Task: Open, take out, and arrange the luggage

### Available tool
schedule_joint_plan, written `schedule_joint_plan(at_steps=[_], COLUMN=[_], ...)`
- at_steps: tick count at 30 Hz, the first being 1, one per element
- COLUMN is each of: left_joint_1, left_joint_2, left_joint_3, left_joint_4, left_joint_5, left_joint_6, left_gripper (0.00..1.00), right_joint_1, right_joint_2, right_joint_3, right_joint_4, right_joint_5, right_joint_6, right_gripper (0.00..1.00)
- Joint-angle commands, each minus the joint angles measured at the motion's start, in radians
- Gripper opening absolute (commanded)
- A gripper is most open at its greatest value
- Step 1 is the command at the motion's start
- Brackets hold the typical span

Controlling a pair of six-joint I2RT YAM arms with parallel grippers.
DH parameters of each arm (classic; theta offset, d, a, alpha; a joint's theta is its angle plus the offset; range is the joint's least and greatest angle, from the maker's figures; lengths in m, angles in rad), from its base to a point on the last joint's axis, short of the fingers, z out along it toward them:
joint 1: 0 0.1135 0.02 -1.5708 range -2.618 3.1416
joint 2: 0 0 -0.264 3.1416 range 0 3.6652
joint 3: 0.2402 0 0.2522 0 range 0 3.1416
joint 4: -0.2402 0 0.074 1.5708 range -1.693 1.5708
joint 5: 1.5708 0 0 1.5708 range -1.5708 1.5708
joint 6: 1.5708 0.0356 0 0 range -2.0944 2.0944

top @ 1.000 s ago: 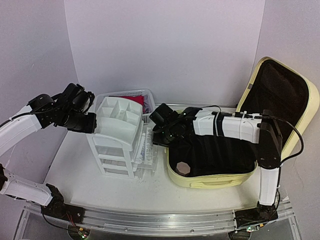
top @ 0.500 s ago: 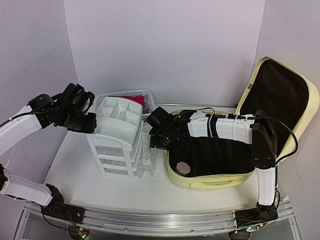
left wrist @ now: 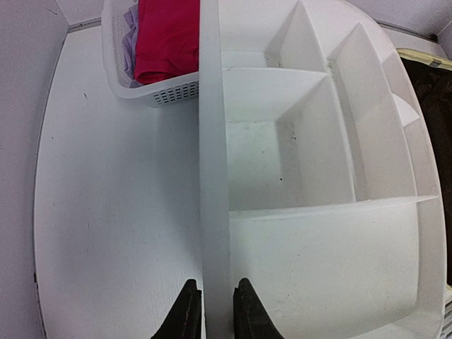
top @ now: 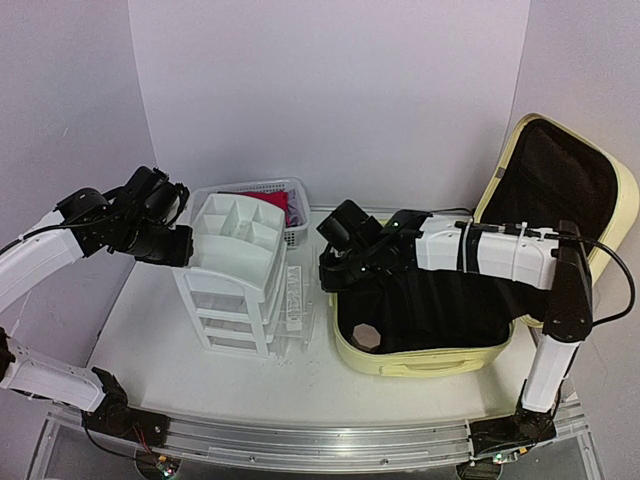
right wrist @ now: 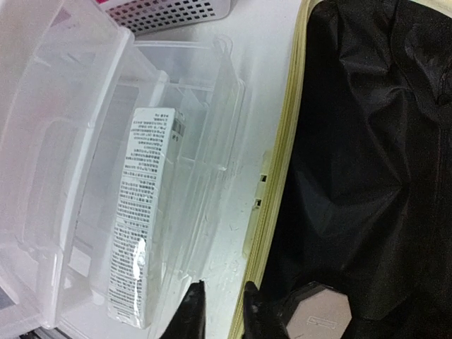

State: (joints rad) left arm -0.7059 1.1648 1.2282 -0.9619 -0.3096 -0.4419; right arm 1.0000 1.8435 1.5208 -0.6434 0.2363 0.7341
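The luggage [top: 420, 362], a pale yellow suitcase, lies open at the right with its lid [top: 560, 190] upright and its black lining showing [right wrist: 367, 141]. A pinkish-beige-topped octagonal object [right wrist: 321, 314] sits in its near left corner. My right gripper [right wrist: 222, 311] hovers over the gap between the suitcase's left rim [right wrist: 279, 176] and a pulled-out clear drawer. Its jaws are slightly apart and hold nothing. It also shows in the top view [top: 328, 272]. My left gripper [left wrist: 215, 314] is shut on the left wall of the white drawer organizer [left wrist: 296, 162].
A white printed box [right wrist: 141, 212] lies in the clear drawer [top: 295, 300] that sticks out of the organizer's right side. A white mesh basket [left wrist: 166, 88] holding red cloth stands behind the organizer. Purple walls close in the back and sides.
My right gripper went left over the clear drawer, then drew back right to the suitcase's left rim. The white box now lies uncovered in the drawer. The left arm has not moved.
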Motion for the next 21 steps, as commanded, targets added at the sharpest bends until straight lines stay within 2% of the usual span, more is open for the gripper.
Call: schedule_joint_plan(at_steps=[1,8,12,15,21], left_joint_1=[0.001,0.002,0.002,0.002,0.002], left_joint_2=[-0.01,-0.008,-0.01,-0.005,0.003], left_joint_3=[-0.003,-0.007,-0.004,-0.004,0.004], left_joint_4=[-0.058,-0.058,-0.057,-0.058,-0.055], left_joint_5=[0.011,0.023,0.021,0.026,0.038], left_joint_6=[0.018,0.014,0.015,0.014,0.012], left_gripper=[0.16,0.16,0.16,0.16,0.16], right_joint_1=[0.0,-0.001,0.0,0.001,0.001], right_joint_2=[0.01,0.096,0.145,0.175,0.235], right_joint_3=[0.009,0.074,0.11,0.131,0.102], right_joint_4=[0.011,0.02,0.067,0.134,0.388], right_joint_5=[-0.01,-0.044,-0.115,-0.175,-0.261], right_joint_6=[-0.021,-0.009,0.004,0.032,0.148], right_gripper=[0.0,0.0,0.0,0.0,0.0])
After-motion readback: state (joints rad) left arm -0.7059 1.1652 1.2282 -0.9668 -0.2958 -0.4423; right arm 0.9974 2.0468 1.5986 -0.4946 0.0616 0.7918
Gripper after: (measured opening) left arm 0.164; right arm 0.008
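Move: The clear bottom drawer stands open, its front some 3 cm to the right hand's left, 3 cm ahead and 7 cm below. The white carton inside is about 6 cm left of the hand, 2 cm ahead and 7 cm down, and the pink disc lies 9 cm right, 6 cm back and 8 cm down. From the left hand, that drawer front is roughly 24 cm right, 6 cm ahead and 17 cm lower. Down about 5 cm outside the open drawer, then increasingly leftward for some 6 cm, the right hand shuts its fingers early and brings the closed tips against the drawer front, pushing it towards the unit. The left hand stays put with its pinch on the unit's top rim, steadying it. ##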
